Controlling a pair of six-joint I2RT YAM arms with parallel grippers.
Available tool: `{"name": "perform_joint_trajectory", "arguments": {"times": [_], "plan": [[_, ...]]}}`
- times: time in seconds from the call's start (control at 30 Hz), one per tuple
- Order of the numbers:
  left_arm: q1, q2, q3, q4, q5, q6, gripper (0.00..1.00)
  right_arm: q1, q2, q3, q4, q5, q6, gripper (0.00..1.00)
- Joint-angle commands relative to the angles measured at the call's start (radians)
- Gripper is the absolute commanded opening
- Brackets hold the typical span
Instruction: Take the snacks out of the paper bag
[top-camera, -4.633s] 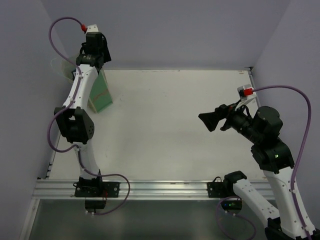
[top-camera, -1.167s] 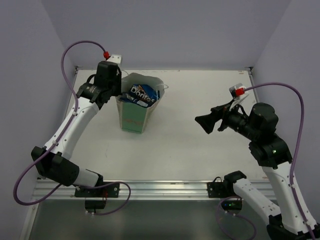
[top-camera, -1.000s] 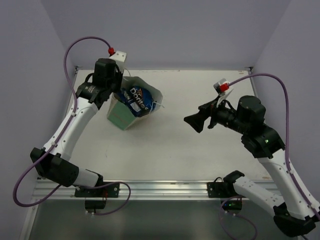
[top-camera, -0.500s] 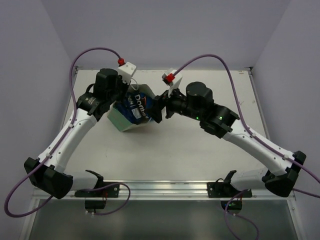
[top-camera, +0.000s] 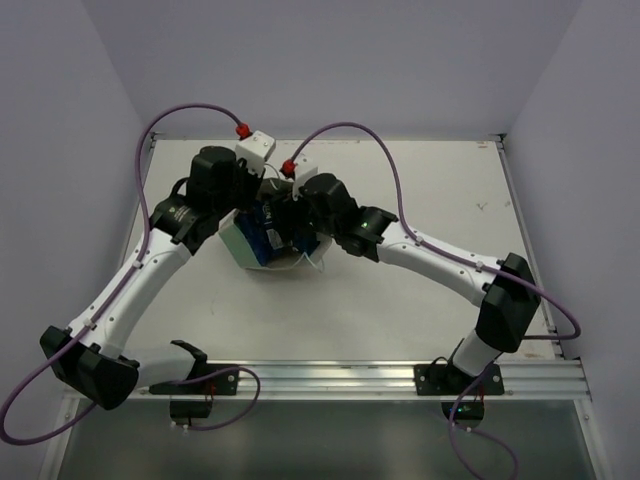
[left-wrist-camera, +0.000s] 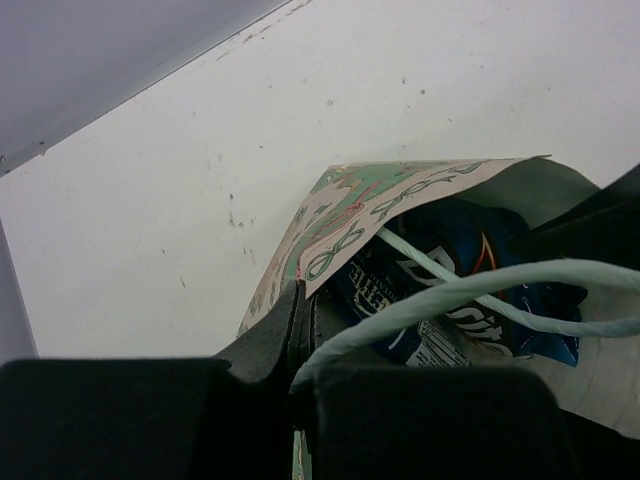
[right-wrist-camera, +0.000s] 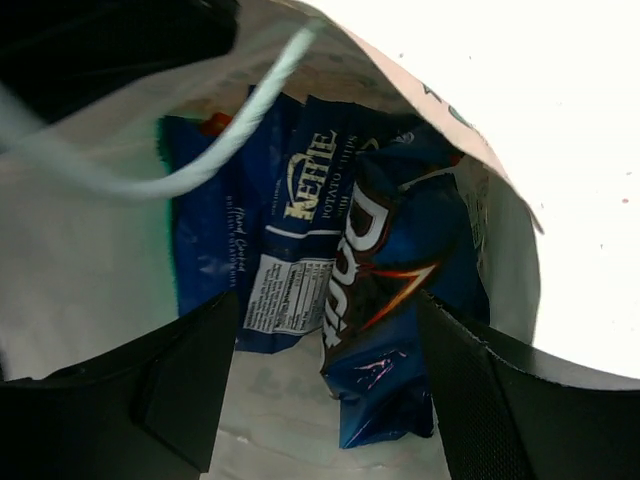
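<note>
The mint-green paper bag (top-camera: 243, 241) stands on the white table with its mouth open upward. My left gripper (top-camera: 246, 203) is shut on its patterned rim (left-wrist-camera: 370, 205), fingers (left-wrist-camera: 270, 335) pinching the paper beside a string handle (left-wrist-camera: 470, 285). My right gripper (top-camera: 287, 226) reaches into the mouth. It stands open (right-wrist-camera: 330, 390), one finger on each side of a dark blue Doritos packet (right-wrist-camera: 400, 300) and apart from it. A blue Kettle chip packet (right-wrist-camera: 275, 215) lies beside it against the cream inner wall (right-wrist-camera: 80, 270). Other snacks are hidden.
The white table (top-camera: 430, 180) stretches to the right of the bag, with purple walls on three sides. An aluminium rail (top-camera: 320, 375) with both arm bases runs along the near edge. Purple cables arch above both wrists.
My right arm swung from the table's right side across to the bag and pushed its gripper into the mouth, jaws narrowing a little. The left gripper closed on the bag's rim.
</note>
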Motion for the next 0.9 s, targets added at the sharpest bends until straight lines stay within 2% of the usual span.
{"name": "perform_joint_trajectory", "arguments": {"times": [0.0,0.33,0.43,0.47,0.57,0.6,0.7,0.87], "plan": [[-0.025,-0.043,0.001,0.053,0.031,-0.052,0.00,0.001,0.037,0.044,0.041,0.085,0.035,0.74],[-0.033,-0.080,-0.017,0.031,0.030,-0.080,0.00,-0.004,0.121,0.022,0.046,0.243,0.069,0.72],[-0.034,-0.090,-0.030,0.023,0.031,-0.089,0.00,-0.004,0.132,0.019,0.047,0.270,0.069,0.62],[-0.034,-0.095,-0.033,0.020,0.034,-0.090,0.00,-0.004,0.138,0.021,0.046,0.277,0.066,0.51],[-0.036,-0.101,-0.048,0.019,0.028,-0.097,0.00,-0.003,0.124,0.021,0.066,0.270,0.047,0.30],[-0.036,-0.103,-0.051,0.019,0.022,-0.097,0.00,-0.004,0.112,0.015,0.073,0.241,0.043,0.17],[-0.036,-0.100,-0.056,0.017,-0.004,-0.135,0.00,-0.003,0.049,0.018,0.101,0.181,0.006,0.00],[-0.036,-0.073,-0.034,0.011,-0.047,-0.166,0.00,-0.003,-0.031,0.074,0.109,0.029,-0.042,0.00]]}}
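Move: The right hand's open fingers are inside the mouth of the paper bag; the Doritos packet lies about 4 cm ahead of them, 1 cm to the right and 7 cm below. The Kettle packet is some 5 cm left of the Doritos and 3 cm nearer the base. The rim held by the left hand is about 7 cm left of the right fingers and 3 cm ahead. From the left hand the Doritos is roughly 9 cm right, 1 cm ahead and 10 cm down. The right fingers pinch the Doritos packet deep in the paper bag: the hand dives about 6 cm down and 4 cm forward, turning some 15 degrees clockwise, shuts fully at the bottom, then backs up by around 2 cm. Meanwhile the left hand keeps its pinch on the rim and eases back about 2 cm. ##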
